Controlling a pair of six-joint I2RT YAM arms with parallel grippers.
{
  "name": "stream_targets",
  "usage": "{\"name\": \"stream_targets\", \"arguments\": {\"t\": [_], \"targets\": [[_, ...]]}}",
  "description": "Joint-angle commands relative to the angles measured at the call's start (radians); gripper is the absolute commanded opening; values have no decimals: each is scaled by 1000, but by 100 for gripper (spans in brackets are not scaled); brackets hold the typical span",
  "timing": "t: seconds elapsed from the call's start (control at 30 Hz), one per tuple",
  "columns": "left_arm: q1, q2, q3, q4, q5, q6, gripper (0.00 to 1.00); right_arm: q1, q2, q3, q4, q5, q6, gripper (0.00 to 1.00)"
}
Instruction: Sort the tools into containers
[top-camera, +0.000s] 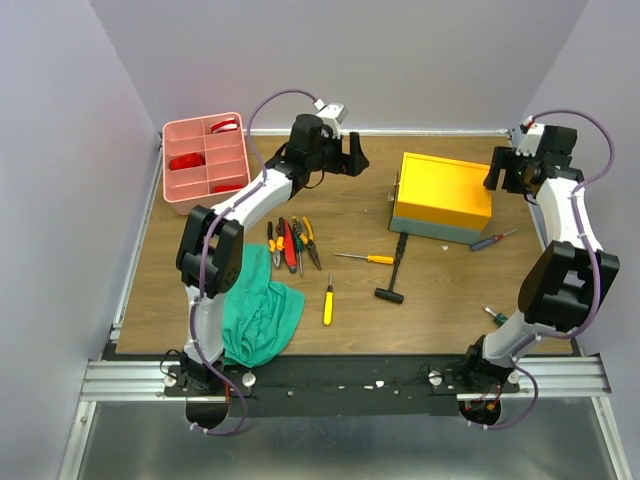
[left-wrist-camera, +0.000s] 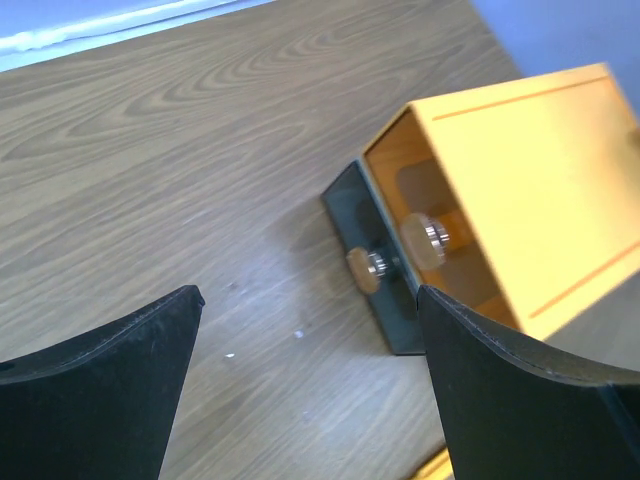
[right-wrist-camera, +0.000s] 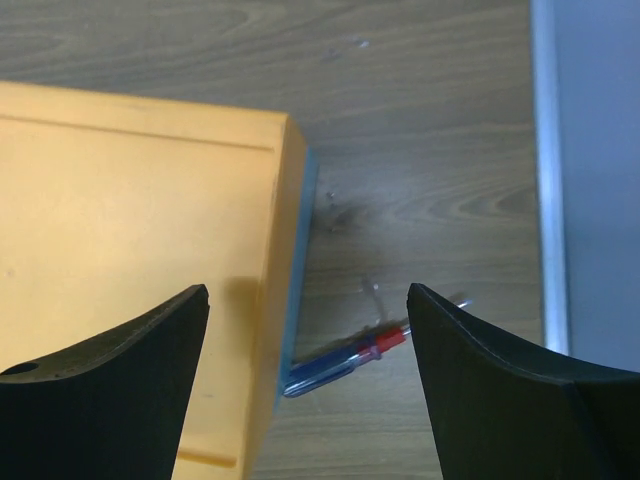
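Note:
The yellow-topped grey toolbox (top-camera: 443, 197) stands at the back right of the table, and the pink tray (top-camera: 232, 149) sits at the back left with red items in three compartments. My left gripper (top-camera: 352, 156) hovers open left of the toolbox; its wrist view shows the toolbox (left-wrist-camera: 520, 190) and a knob (left-wrist-camera: 364, 269) past empty fingers (left-wrist-camera: 120, 380). My right gripper (top-camera: 508, 176) is open above the toolbox's right end (right-wrist-camera: 130, 220). A blue-and-red screwdriver (right-wrist-camera: 350, 360) lies below it against the box. Pliers (top-camera: 290, 241), two yellow screwdrivers (top-camera: 366, 258) (top-camera: 328, 300) and a black hammer (top-camera: 397, 268) lie mid-table.
A green cloth (top-camera: 258, 306) lies crumpled at the front left beside my left arm. A green-handled screwdriver (top-camera: 494, 317) rests near my right arm's base. The blue-and-red screwdriver (top-camera: 493, 240) lies by the toolbox's front right corner. Walls close in the table on three sides.

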Motion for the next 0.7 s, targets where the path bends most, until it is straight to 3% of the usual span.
{"name": "stream_targets", "arguments": {"t": [0.0,0.13,0.27,0.37,0.67], "targets": [[-9,37,44,6,114,-122,99,-2,48,14,-85,-166,65,88],[-22,42,39,-33,82,-131,99,-2,99,26,-90,-244,45,84],[-32,28,26,-85,27,-114,99,-2,174,98,-82,-301,49,65],[-38,4,-10,-96,7,-95,99,1,245,177,-71,-359,84,58],[-78,4,-57,-74,-18,-93,99,61,373,320,-7,-353,170,60]]}}
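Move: Roughly 15 cm to the right hand's left and about level with it sits the two-drawer box, its middle some 11 cm lower; its near end edge is only about 4 cm to the left. The red-blue screwdriver lies about 6 cm back and 1 cm left, 17 cm below. For the left hand, the drawer knobs are about 10 cm right, 3 cm back and 11 cm down; the yellow screwdriver lies 15 cm back, 4 cm right, 18 cm down. Dipping about 3 cm and sliding left to the box's right end, the right hand rolls its left side up some 20 degrees and narrows its fingers partway over the top edge, then pushes that end about 6 cm forward. The wide-open left hand, after a small rise, sinks 5 cm net and draws back 4 cm towards the knobs, tipping down slightly. ##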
